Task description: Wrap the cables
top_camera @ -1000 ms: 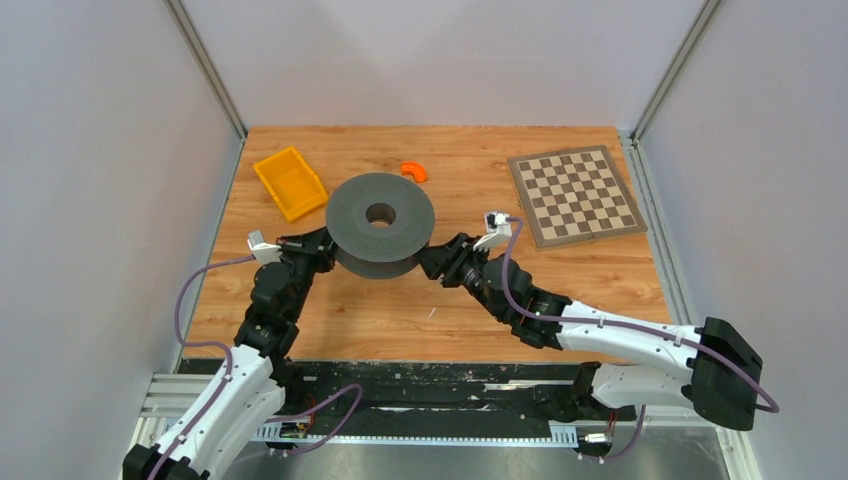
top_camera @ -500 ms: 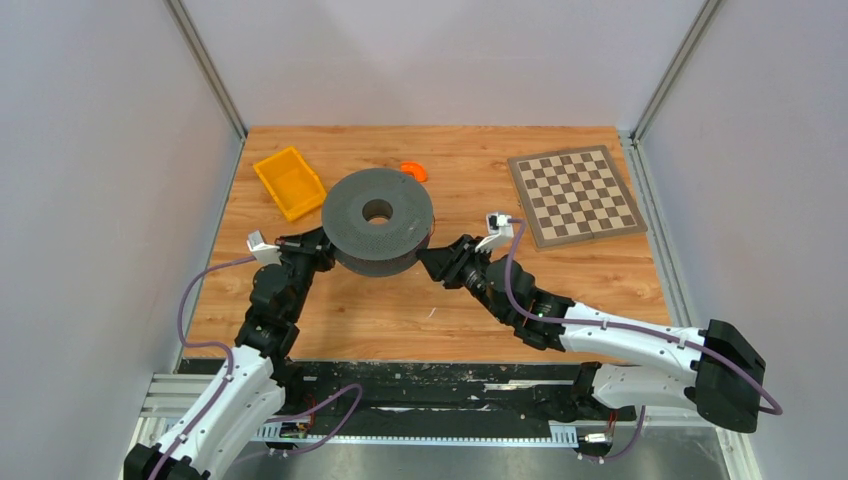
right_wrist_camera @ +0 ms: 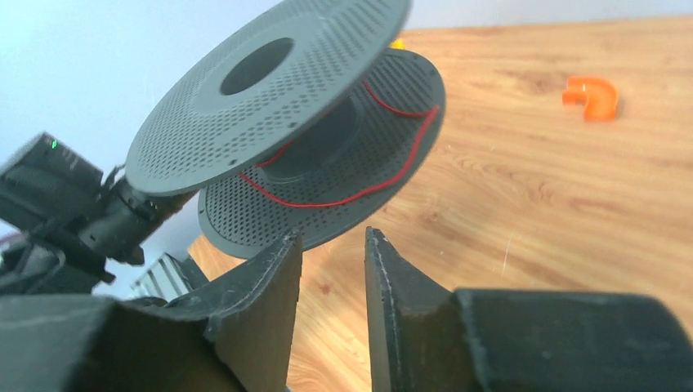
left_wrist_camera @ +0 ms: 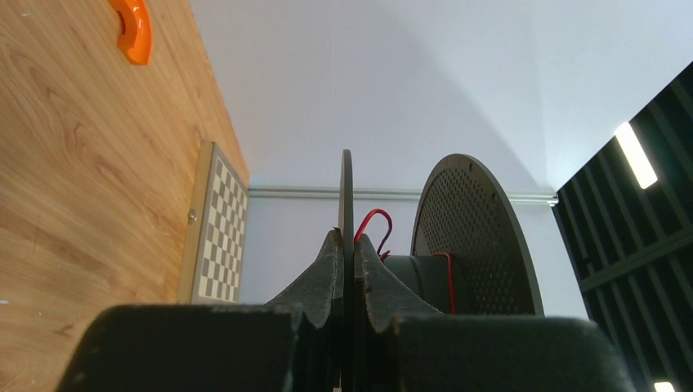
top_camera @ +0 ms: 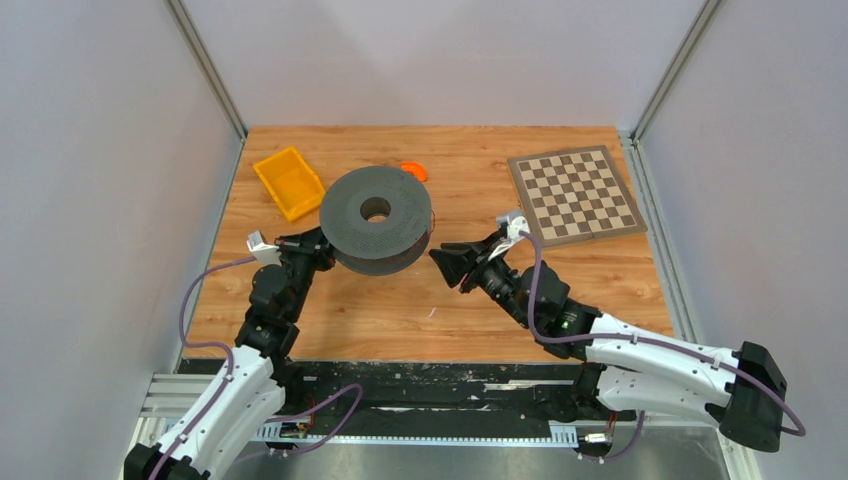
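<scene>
A grey perforated spool [top_camera: 377,218] hangs tilted above the table. My left gripper [top_camera: 320,242] is shut on the rim of its lower flange, and the left wrist view shows the thin flange edge [left_wrist_camera: 346,188] pinched at my left gripper [left_wrist_camera: 346,238]. The cable [right_wrist_camera: 327,202], a thin red wire, lies in loose turns around the hub between the two flanges, and one loop of the cable [left_wrist_camera: 374,220] sticks out beside the fingertips. My right gripper [top_camera: 442,257] stands open just right of the spool, apart from it. Nothing sits between the fingers of my right gripper [right_wrist_camera: 333,238].
A yellow bin [top_camera: 289,182] lies at the back left, close behind the spool. A small orange curved piece [top_camera: 413,170] rests behind the spool. A chessboard [top_camera: 574,194] lies at the back right. Grey walls close in both sides.
My right gripper has pulled back from the spool's right side toward the right and stands apart from it. The spool has shifted slightly left and tilted. The left grip is unchanged.
</scene>
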Controlling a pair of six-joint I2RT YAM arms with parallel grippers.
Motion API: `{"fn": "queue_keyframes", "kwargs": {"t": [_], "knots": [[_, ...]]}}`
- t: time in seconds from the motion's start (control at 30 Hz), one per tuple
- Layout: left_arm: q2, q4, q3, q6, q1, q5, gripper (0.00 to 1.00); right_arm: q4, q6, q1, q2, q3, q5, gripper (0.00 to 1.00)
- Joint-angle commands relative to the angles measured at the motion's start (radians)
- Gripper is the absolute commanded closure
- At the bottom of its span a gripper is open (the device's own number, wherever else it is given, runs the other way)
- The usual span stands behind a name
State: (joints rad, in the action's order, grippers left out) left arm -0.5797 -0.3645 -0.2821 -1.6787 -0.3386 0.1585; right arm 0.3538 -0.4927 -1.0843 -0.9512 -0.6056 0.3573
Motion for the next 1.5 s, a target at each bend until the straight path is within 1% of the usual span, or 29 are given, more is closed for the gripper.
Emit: {"fn": "queue_keyframes", "kwargs": {"t": [0.0,0.07,0.13,0.3,0.4,0.5,0.73,1.03,1.37,1.4,1.47], "knots": [[0.014,-0.117,-0.016,-0.047,0.005,0.005,1.00,0.149,0.403,-0.001,0.006,0.017,-0.176,0.65],[0.015,-0.112,-0.017,-0.046,0.004,0.005,1.00,0.169,0.561,0.000,-0.010,0.012,-0.252,0.66],[0.015,-0.108,-0.018,-0.048,0.004,0.005,1.00,0.196,0.651,-0.001,-0.012,0.013,-0.284,0.66],[0.015,-0.099,-0.019,-0.056,0.004,0.004,1.00,0.322,0.803,0.000,-0.026,0.051,-0.340,0.62],[0.014,-0.098,-0.020,-0.057,0.004,0.002,1.00,0.341,0.872,-0.001,-0.060,0.045,-0.341,0.62],[0.016,-0.094,-0.020,-0.060,0.004,-0.002,1.00,0.378,0.922,0.000,-0.086,0.050,-0.396,0.62],[0.017,-0.090,-0.020,-0.064,0.004,-0.005,1.00,0.354,0.959,-0.001,-0.158,-0.009,-0.413,0.63],[0.022,-0.081,-0.021,-0.055,0.005,-0.005,1.00,0.318,0.920,-0.001,-0.223,-0.070,-0.380,0.64],[0.021,-0.071,-0.031,-0.052,0.005,-0.007,1.00,0.252,0.921,-0.001,-0.273,-0.120,-0.372,0.64],[0.019,-0.071,-0.032,-0.051,0.004,-0.009,1.00,0.250,0.921,-0.001,-0.280,-0.125,-0.369,0.65],[0.016,-0.070,-0.033,-0.052,0.004,-0.011,1.00,0.248,0.920,-0.002,-0.298,-0.135,-0.361,0.71]]}}
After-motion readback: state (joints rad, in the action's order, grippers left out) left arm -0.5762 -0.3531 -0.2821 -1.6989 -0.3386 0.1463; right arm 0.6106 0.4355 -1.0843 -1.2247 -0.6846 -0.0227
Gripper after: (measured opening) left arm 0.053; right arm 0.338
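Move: From my right hand, the loose red cable loop sags over the spool's lower flange about 4 cm ahead, 6 cm left and roughly level; the spool's middle is some 6 cm ahead, 13 cm left and slightly above. The orange piece lies on the table about 28 cm ahead, 6 cm left and 25 cm below. My left hand already grips the spool's lower flange; from it the cable loop is about 2 cm ahead and 16 cm right, level. I bring my right hand about 6.5 cm left to the spool. It first backs off and rises about 2 cm while rolling some 50 degrees counter-clockwise, seen from behind the hand, and swinging its fingers further left. Then I ease it down and forward again, slipping the partly open fingertips between the flanges beside the red cable. My left hand keeps the spool still. ##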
